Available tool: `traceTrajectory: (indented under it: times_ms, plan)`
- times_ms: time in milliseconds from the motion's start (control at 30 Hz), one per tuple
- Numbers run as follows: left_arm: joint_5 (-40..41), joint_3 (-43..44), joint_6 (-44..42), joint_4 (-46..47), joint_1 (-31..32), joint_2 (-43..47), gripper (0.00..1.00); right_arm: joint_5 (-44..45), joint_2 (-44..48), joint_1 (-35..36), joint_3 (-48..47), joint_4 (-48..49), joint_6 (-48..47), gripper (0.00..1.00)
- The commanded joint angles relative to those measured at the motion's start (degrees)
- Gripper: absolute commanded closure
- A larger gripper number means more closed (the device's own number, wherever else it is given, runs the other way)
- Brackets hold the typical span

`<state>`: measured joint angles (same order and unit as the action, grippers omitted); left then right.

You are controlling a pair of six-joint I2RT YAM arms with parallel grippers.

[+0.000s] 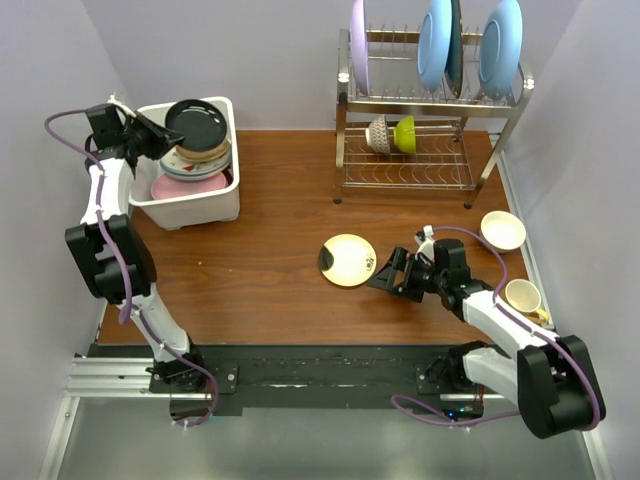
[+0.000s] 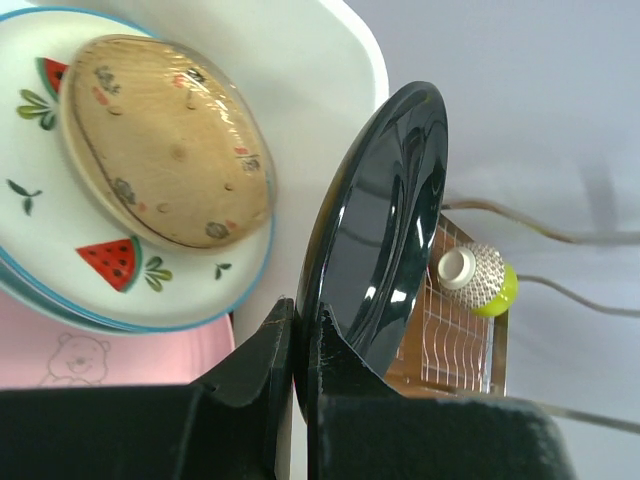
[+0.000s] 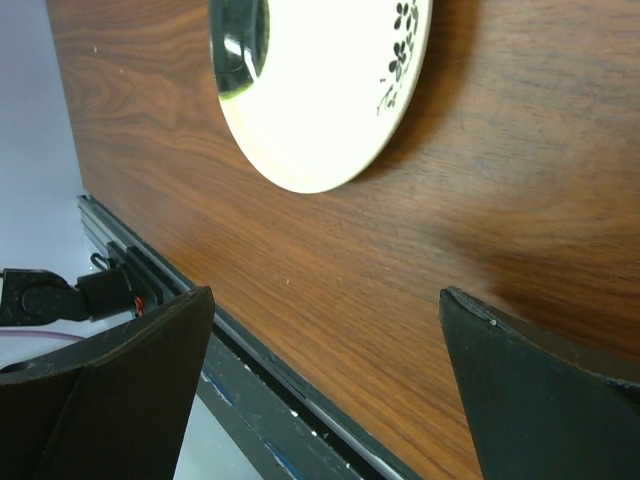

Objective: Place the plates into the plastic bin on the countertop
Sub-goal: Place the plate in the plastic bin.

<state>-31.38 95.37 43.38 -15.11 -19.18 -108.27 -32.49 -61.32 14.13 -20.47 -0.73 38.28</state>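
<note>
My left gripper [image 1: 158, 133] is shut on the rim of a dark glass plate [image 1: 197, 122], holding it over the white plastic bin [image 1: 200, 208] at the back left of the countertop [image 1: 270, 220]. In the left wrist view the fingers [image 2: 275, 345] pinch the dark plate [image 2: 385, 220], which stands on edge and tilted. Inside the bin lies a stack: a tan plate [image 2: 165, 140] on a fruit-motif plate [image 2: 120, 270], with a pink plate [image 2: 100, 350] below. A small yellowish plate [image 1: 347, 259] lies flat mid-counter. My right gripper [image 1: 380, 272] stands open just right of it, holding nothing; the right wrist view shows this plate [image 3: 320, 90] beyond the fingers.
A two-tier wire rack [image 1: 430, 105] at the back right holds lilac and light-blue plates upright, with a patterned bowl and a green cup [image 1: 404, 133] on its lower tier. A cream bowl [image 1: 502, 230] and a mug [image 1: 523, 296] sit near the right edge.
</note>
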Motion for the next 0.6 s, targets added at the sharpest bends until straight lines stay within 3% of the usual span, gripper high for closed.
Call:
traceTrajectory:
  times_ms: [0, 567]
  plan:
    - [-0.01, 2.71, 3.55, 5.18, -1.65, -1.68, 1.0, -0.03, -0.91, 0.11, 0.61, 3.63, -0.67, 0.01]
    - [6.85, 8.51, 7.6, 5.09, -2.09, -10.29, 1.0, -0.56, -3.02, 0.02, 2.01, 4.86, -1.46, 0.01]
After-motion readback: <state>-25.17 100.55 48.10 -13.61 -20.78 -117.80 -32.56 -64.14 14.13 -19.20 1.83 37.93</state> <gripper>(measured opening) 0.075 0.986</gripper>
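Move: The left hand already holds the black plate over the bin. The stack topped by the yellow floral plates lies about 14 cm below this hand, some 4 cm farther out and 5 cm to its right. The pink plate is about 19 cm below the hand, roughly 2 cm back and 4 cm to the right. From the right hand the stack is some 34 cm ahead and 41 cm to the left, near its own height. Still pinching the black plate by its edge, the left hand lowers it about 5 cm into the bin towards the plate stack, drifting some 4 cm left and slightly less forward as it sinks. The wrist turns roughly 10 degrees counter-clockwise and the fingers stay shut on the edge. ##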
